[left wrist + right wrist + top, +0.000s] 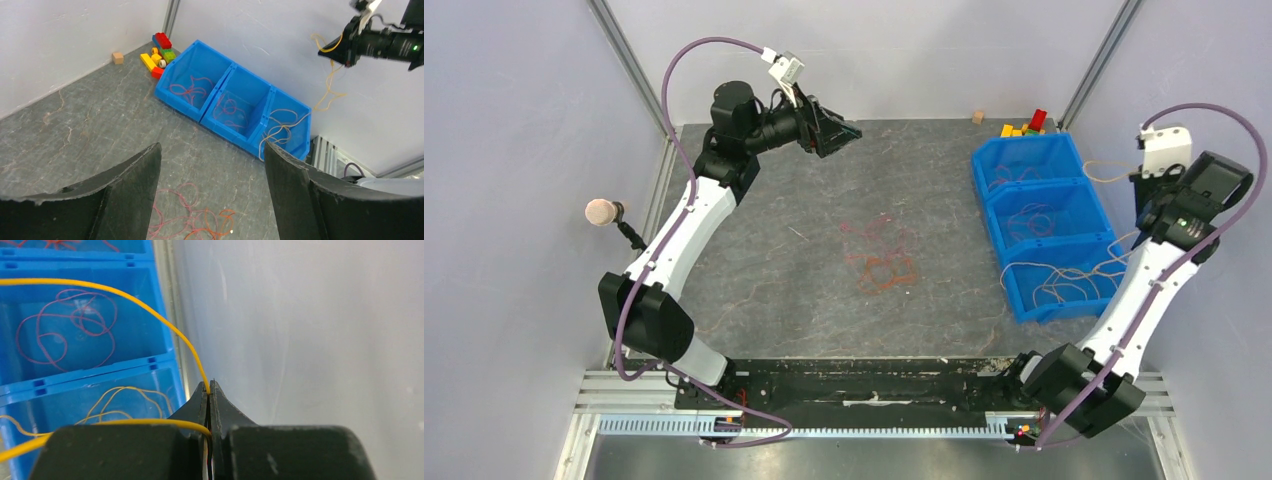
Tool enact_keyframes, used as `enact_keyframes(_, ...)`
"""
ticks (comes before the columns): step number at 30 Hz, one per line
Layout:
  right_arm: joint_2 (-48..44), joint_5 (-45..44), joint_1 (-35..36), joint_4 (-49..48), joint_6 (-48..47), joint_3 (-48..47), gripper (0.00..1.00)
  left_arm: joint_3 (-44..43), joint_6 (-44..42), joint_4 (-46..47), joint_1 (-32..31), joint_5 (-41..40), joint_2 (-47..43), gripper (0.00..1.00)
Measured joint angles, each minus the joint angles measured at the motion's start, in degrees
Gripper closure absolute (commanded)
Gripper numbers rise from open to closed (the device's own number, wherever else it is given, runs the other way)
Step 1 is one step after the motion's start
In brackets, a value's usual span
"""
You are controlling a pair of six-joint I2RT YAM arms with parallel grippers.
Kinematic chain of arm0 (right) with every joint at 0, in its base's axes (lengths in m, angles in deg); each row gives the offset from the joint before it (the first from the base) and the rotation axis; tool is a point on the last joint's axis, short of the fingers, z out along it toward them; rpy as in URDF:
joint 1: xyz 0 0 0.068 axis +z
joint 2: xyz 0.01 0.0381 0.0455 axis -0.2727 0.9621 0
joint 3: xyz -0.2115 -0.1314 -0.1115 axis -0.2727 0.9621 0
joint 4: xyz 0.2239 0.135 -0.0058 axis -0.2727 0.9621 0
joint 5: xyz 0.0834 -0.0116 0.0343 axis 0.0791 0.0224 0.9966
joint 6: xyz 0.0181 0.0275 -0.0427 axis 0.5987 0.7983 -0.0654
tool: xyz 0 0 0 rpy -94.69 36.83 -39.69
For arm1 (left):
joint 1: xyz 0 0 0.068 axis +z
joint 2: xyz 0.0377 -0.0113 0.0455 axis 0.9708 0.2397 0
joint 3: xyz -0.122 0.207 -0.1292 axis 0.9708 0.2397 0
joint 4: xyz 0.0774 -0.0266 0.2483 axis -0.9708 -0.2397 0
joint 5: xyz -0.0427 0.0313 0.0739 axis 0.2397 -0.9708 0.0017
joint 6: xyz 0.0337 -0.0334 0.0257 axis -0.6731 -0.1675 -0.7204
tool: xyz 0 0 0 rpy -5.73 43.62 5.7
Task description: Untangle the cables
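A tangle of red and orange cables (881,256) lies on the grey table, mid-centre; in the left wrist view this tangle (187,220) sits below and between my fingers. My left gripper (839,132) hovers high at the table's back, open and empty (212,150). My right gripper (1144,182) is raised beside the right wall, above the blue bin (990,215). It is shut (209,387) on a yellow cable (150,307), which hangs from it (330,85) toward the bin's nearest compartment.
The blue bin (227,135) has three compartments: red cables in the far one, pinkish-red in the middle, pale yellow in the near one. Toy blocks (1024,125) and a wooden cube (977,117) lie at the back. A microphone (602,211) stands at the left.
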State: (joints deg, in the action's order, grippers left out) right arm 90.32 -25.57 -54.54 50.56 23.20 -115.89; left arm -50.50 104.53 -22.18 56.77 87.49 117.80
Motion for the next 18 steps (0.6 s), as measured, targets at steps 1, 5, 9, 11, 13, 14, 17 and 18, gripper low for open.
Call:
enact_keyframes(1,0.8,0.6,-0.7,-0.1,-0.1,-0.7,1.0,0.0,-0.4,-0.3,0.0,0.0,0.0,0.19)
enact_keyframes(5,5.8,3.4,-3.8,0.0,0.5,-8.7,1.0,0.3,-1.4,-1.3,0.0,-0.2,0.0,0.18)
enact_keyframes(9,8.9,7.7,-4.4,-0.1,3.2,-19.8,1.0,0.4,-1.8,-2.1,0.0,-0.6,0.0,0.18)
enact_keyframes(11,9.3,10.7,-4.4,-0.3,4.7,-23.7,1.0,0.4,-1.9,-2.2,0.0,-0.8,0.0,0.18)
enact_keyframes(13,8.6,14.2,-4.4,-0.6,6.1,-25.1,1.0,0.4,-2.0,-2.2,0.0,-1.0,0.0,0.18)
enact_keyframes(14,7.9,15.3,-4.3,-0.4,6.6,-24.9,1.0,0.4,-2.0,-2.2,0.0,-1.0,0.0,0.18)
enact_keyframes(17,6.1,17.3,-4.3,-0.1,7.3,-22.2,1.0,0.4,-2.1,-2.2,0.0,-1.0,0.0,0.18)
enact_keyframes(18,5.9,17.6,-4.3,0.2,7.3,-21.4,1.0,0.4,-2.1,-2.2,0.0,-1.0,0.0,0.18)
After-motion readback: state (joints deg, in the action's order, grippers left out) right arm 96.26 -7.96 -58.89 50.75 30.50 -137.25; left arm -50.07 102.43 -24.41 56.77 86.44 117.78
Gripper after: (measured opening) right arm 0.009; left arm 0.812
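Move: The right hand still grips the yellow cable high beside the right wall, its slack trailing into the near blue bin and across that bin's left rim. The near bin's middle lies some 8 cm back, 12 cm left and 27 cm below it; the middle bin is about 4 cm ahead and 17 cm left, the far bin roughly 18 cm ahead and 20 cm left, both equally low. From the idle left hand the near bin lies about 47 cm right, 19 cm back and 36 cm down. Keeping its fingers shut on the yellow cable, the right hand whips upward about 14 cm, away from the near bin, and eases some 3 cm forward, swaying a few centimetres right and then back left along the wall. The wrist tips its fingertips up nearly 20 degrees, and the hand sinks slightly at the end. ##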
